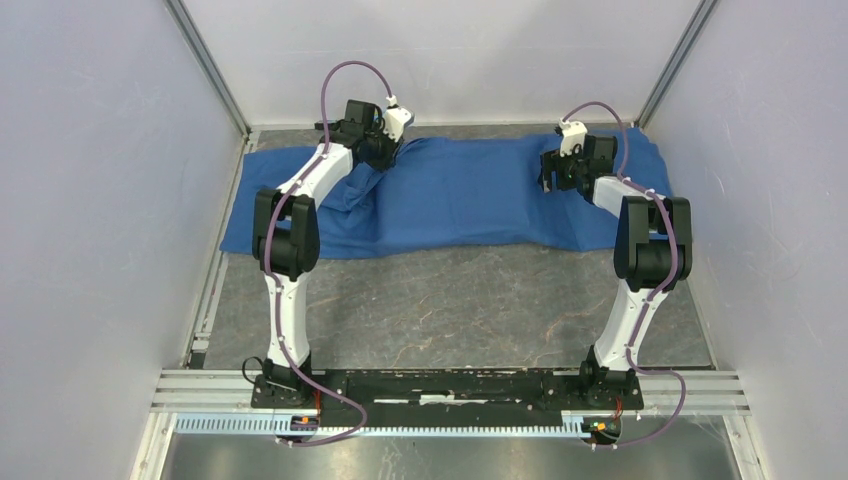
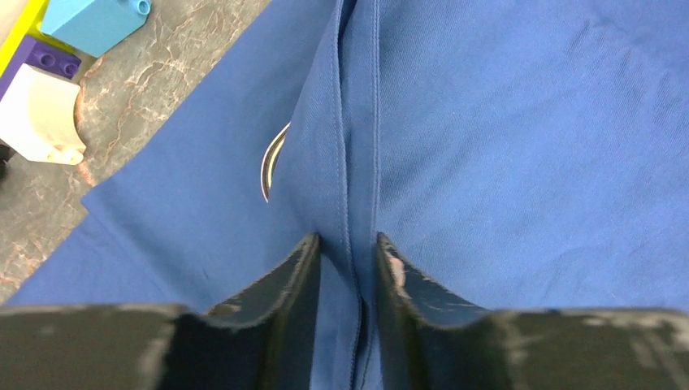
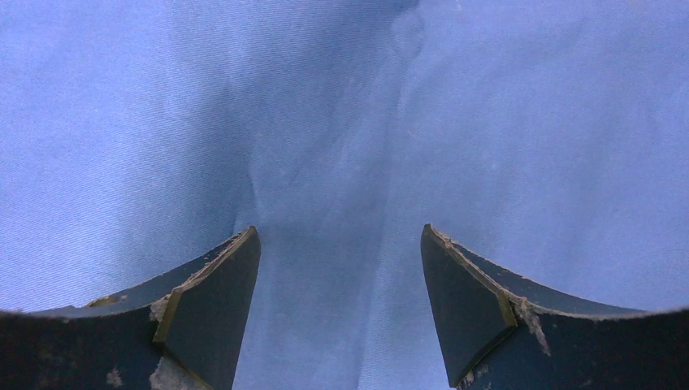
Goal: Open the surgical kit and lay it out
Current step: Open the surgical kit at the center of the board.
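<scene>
The surgical kit's blue cloth wrap (image 1: 470,195) lies spread in a wide band across the far part of the table. My left gripper (image 1: 386,152) is down on its far left part. In the left wrist view its narrow jaws (image 2: 348,244) are closing on a raised, hemmed fold of the cloth (image 2: 357,146). A curved metal instrument tip (image 2: 272,162) peeks out from under that fold. My right gripper (image 1: 555,172) hovers over the right part of the wrap. It stands open (image 3: 337,231) with only flat cloth (image 3: 341,122) below. The tray and packets are hidden.
Toy blocks lie on the marbled table (image 2: 162,57) beside the cloth's far edge: a light blue one (image 2: 93,23), a purple one (image 2: 45,57) and a white curved one (image 2: 36,114). White walls enclose the table (image 1: 450,310) on three sides.
</scene>
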Motion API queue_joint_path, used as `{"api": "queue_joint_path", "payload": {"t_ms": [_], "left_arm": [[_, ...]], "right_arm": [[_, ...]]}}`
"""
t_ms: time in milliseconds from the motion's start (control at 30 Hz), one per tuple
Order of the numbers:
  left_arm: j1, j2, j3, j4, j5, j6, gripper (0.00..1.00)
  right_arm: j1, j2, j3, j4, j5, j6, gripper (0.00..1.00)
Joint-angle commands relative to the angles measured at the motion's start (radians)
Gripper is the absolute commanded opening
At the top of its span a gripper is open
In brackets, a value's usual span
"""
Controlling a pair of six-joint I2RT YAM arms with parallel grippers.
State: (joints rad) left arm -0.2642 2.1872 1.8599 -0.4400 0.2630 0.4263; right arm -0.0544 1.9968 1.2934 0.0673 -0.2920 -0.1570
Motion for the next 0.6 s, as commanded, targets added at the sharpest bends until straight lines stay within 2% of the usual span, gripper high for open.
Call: {"api": "queue_joint_path", "payload": {"t_ms": [0, 133, 333, 567], "left_arm": [[0.0, -0.006, 0.042, 0.024, 0.004, 0.017, 0.29], [-0.001, -0.01, 0.057, -0.002, 0.018, 0.032, 0.03], [-0.01, -0.143, -0.021, 0.004, 0.099, 0.096, 0.02], [-0.11, -0.436, -0.323, -0.02, 0.148, 0.317, 0.02]], "right_arm": [[-0.002, -0.048, -0.004, 0.026, -0.008, -0.015, 0.79], [-0.002, -0.063, 0.005, 0.021, -0.018, -0.012, 0.79], [-0.002, -0.138, 0.008, 0.044, -0.096, -0.008, 0.79], [-0.002, -0.236, -0.012, 0.072, -0.389, -0.064, 0.8]]}}
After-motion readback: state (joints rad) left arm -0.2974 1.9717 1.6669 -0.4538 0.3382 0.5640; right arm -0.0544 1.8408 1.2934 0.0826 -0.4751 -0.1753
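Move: The edge of the kit's blue wrap already stands between the left hand's half-open fingers, right at the hand point. A bit of the metal tray's rim peeks out about 6 cm ahead, 1 cm to the right and some 4 cm lower. The white block stands roughly 13 cm ahead and 7 cm left, the blue block about 14 cm ahead and 1 cm left, both some 5 cm below. From the right hand that wrap edge is about 40 cm left, 2 cm ahead and 4 cm higher. The left fingers shut on the wrap's hemmed edge and pinch it, then after a short hold draw it back about 5 cm and up nearly 4, picking up speed while the hand swings some 10 degrees clockwise. The right hand, empty and open, rises off the cloth by about 9 cm, drifting 3 cm left as its fingers tip upward. ##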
